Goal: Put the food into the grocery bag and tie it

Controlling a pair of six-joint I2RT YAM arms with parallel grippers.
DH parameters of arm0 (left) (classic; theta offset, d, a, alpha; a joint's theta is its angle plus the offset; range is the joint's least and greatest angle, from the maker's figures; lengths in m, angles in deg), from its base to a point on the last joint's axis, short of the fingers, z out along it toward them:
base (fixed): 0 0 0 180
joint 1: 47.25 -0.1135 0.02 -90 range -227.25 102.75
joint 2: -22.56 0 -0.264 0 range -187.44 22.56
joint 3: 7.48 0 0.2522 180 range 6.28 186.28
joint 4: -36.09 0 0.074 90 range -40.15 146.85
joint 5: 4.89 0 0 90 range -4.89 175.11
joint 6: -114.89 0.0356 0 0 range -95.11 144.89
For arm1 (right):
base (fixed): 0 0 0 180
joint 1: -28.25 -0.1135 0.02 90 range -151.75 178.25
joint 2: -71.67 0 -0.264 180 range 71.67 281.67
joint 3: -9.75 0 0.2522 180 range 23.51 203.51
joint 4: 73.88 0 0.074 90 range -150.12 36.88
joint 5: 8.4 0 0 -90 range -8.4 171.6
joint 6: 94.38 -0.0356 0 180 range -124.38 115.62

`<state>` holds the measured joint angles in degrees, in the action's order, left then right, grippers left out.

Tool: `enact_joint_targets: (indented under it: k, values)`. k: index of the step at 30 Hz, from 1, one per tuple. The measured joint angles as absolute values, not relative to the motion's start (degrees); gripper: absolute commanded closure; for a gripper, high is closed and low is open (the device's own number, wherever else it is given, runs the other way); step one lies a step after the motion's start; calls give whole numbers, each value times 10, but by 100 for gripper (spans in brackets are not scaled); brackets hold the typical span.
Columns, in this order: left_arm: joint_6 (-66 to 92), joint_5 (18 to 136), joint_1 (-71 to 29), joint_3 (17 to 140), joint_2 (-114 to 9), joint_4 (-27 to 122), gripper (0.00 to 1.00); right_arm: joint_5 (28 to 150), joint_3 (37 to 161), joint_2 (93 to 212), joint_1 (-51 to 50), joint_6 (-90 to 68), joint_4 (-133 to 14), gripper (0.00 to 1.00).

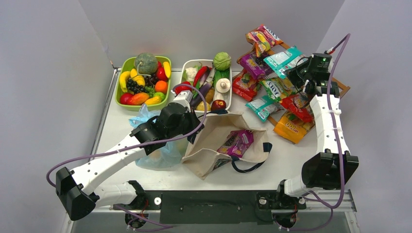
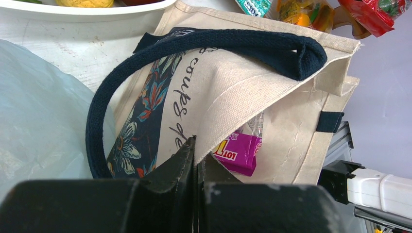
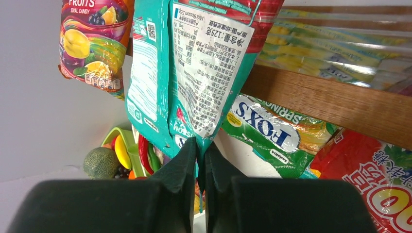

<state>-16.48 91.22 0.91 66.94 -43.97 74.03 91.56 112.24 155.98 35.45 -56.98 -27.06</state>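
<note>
The grocery bag [image 1: 145,116], thin light-blue plastic, lies crumpled under my left arm and fills the left edge of the left wrist view [image 2: 39,111]. My left gripper [image 1: 193,135] [image 2: 196,145] is shut on the rim of a beige canvas tote [image 1: 214,131] [image 2: 233,92], and a purple snack packet [image 1: 238,142] [image 2: 240,153] lies inside it. My right gripper [image 1: 297,75] [image 3: 200,145] is shut on the bottom edge of a teal snack packet [image 1: 284,58] [image 3: 204,73] at the back right. Toy fruit [image 1: 143,80] and toy vegetables [image 1: 206,82] sit at the back.
The fruit fills a green bowl [image 1: 127,63] and the vegetables a white tray [image 1: 197,61]. More snack packets [image 1: 291,126] [image 3: 277,131] lie around a wooden rack [image 1: 342,87] [image 3: 311,97] at the right. The tote's dark strap [image 1: 250,165] [image 2: 97,126] trails towards the front edge.
</note>
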Motion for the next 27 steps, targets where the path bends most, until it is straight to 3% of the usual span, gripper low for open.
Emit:
enact_joint_targets:
  k: [9,17,27]
  values:
    - [-165,910,9,669,-439,741,100,940,1135,1536,354,-556,-254,100]
    - [-165,910,9,669,-439,741,100,964,1133,1425,339,-530,-217,100]
    - [-171,908,10,678,-444,741,100,992,1084,1280,244,-514,-164,100]
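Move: The right hand, already shut on the teal packet, has the open canvas grocery bag about 19 cm back, 23 cm to its left and 21 cm lower. The orange packet lies roughly 12 cm back, 3 cm right; the second teal packet 4 cm back, 8 cm left, both some 25 cm down. From the left hand, still pinching its rim, the grocery bag's middle is about 16 cm right, 1 cm ahead and 13 cm below. The right hand carries its pinched teal packet back some 17 cm, up and left about 10, towards the grocery bag. ##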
